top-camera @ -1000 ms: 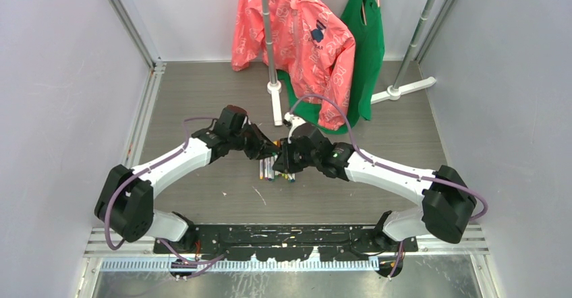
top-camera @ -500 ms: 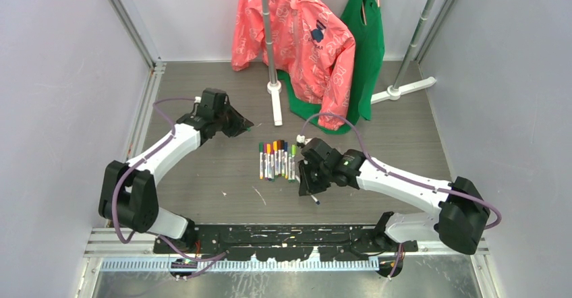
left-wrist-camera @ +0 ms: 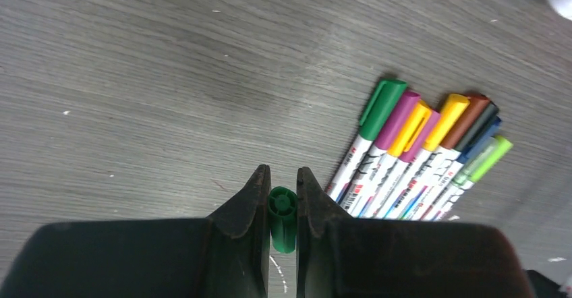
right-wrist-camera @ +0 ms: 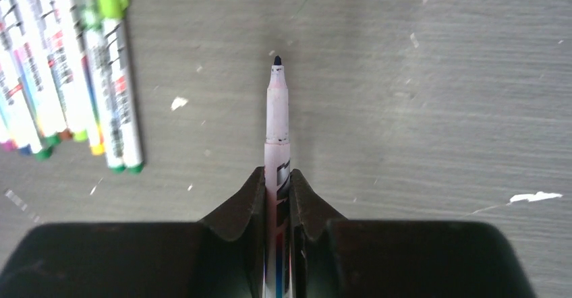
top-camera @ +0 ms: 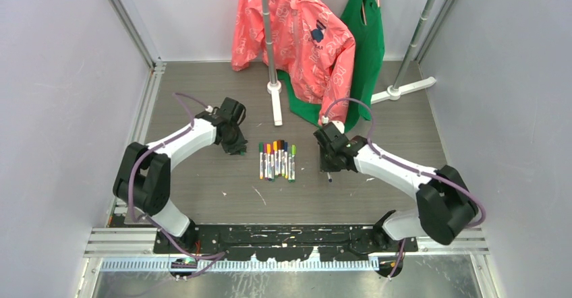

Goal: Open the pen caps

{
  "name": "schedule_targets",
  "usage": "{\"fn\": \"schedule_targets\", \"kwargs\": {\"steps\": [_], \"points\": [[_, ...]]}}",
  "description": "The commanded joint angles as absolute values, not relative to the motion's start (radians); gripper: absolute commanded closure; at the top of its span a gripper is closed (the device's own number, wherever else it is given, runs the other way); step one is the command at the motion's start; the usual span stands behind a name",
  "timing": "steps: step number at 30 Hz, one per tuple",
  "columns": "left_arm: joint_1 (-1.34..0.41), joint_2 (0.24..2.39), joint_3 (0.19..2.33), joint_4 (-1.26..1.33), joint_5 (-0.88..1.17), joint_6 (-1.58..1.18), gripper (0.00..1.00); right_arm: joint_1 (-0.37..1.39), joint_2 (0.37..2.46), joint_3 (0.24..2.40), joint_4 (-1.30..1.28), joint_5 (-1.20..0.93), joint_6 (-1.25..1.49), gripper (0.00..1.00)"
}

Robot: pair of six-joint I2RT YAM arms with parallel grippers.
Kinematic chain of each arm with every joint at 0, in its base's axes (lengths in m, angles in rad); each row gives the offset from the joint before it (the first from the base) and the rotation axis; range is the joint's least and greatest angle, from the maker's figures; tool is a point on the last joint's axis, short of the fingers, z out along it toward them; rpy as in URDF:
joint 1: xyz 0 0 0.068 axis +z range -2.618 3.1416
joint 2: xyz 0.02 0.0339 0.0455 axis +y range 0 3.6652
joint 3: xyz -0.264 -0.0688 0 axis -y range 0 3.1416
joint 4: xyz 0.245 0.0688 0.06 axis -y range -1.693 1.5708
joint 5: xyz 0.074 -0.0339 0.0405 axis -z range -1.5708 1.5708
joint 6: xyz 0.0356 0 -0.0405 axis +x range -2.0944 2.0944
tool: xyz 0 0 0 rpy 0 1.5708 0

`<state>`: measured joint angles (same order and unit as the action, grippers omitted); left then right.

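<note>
A row of several capped pens (top-camera: pixel 276 162) with whitish barrels and coloured caps lies side by side at the table's middle. My left gripper (top-camera: pixel 235 146) is just left of the row, low over the table. In the left wrist view this gripper (left-wrist-camera: pixel 283 174) is shut on a short green pen cap (left-wrist-camera: pixel 282 212), with the pens (left-wrist-camera: pixel 418 156) to its right. My right gripper (top-camera: pixel 328 165) is right of the row. It (right-wrist-camera: pixel 277 174) is shut on an uncapped pen (right-wrist-camera: pixel 277 116) whose dark tip points away from the fingers, and the pens (right-wrist-camera: pixel 74 75) lie to its left.
A white rack pole and its foot (top-camera: pixel 275 102) stand just behind the row of pens. A pink jacket (top-camera: pixel 297 42) and a green garment (top-camera: pixel 367 42) hang at the back. A second rack foot (top-camera: pixel 398 92) is at the back right. Grey walls close both sides.
A second ago both grippers met over the pens. They have pulled apart: the left went left with the green cap, the right went right with the bare pen, and both sit lower.
</note>
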<state>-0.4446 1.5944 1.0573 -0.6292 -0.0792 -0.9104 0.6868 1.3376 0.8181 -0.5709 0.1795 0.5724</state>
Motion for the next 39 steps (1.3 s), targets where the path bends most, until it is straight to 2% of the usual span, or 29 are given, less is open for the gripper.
{"fn": "schedule_targets", "kwargs": {"steps": [1, 7, 10, 18, 22, 25, 29, 39], "points": [[-0.454, 1.627, 1.111, -0.713, -0.175, -0.869, 1.00, 0.641, 1.414, 0.816, -0.465, 0.255, 0.527, 0.96], [-0.462, 1.673, 1.101, -0.728, -0.199, -0.873, 0.96, 0.587, 1.516, 0.822, -0.404, 0.278, 0.489, 0.88], [-0.462, 1.688, 1.098, -0.737, -0.214, -0.877, 0.92, 0.569, 1.546, 0.826, -0.391, 0.285, 0.491, 0.79], [-0.464, 1.710, 1.085, -0.744, -0.226, -0.893, 0.85, 0.552, 1.624, 0.882, -0.480, 0.316, 0.532, 0.68], [-0.463, 1.715, 1.088, -0.750, -0.225, -0.899, 0.82, 0.549, 1.635, 0.898, -0.515, 0.322, 0.545, 0.66], [-0.463, 1.713, 1.085, -0.756, -0.225, -0.904, 0.74, 0.549, 1.631, 0.900, -0.525, 0.321, 0.548, 0.63], [-0.463, 1.703, 1.076, -0.761, -0.226, -0.910, 0.70, 0.548, 1.608, 0.909, -0.546, 0.324, 0.542, 0.61], [-0.463, 1.665, 1.099, -0.799, -0.251, -0.928, 0.65, 0.552, 1.509, 0.978, -0.644, 0.322, 0.502, 0.54]]}}
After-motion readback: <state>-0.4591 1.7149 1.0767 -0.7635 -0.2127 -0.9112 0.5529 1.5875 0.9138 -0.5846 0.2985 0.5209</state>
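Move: The bare table spot for the green cap in my left hand is about 2 cm back, 3 cm left and 5 cm below it. The row's green-capped pen lies about 7 cm right and 1 cm back, the purple-capped one 2 cm further right. The uncapped pen in my right hand goes to a spot some 4 cm ahead, 3 cm right and 5 cm below; the row's light-green-capped pen is 11 cm left and 5 cm ahead. I set both halves down apart. My right hand sinks about 5 cm while going as far forward and a little right, away from the pen row, opens on the pen, then eases back. My left lowers the cap some 4 cm, drifting left and slightly back with a small tilt, and its fingers open to let go. ##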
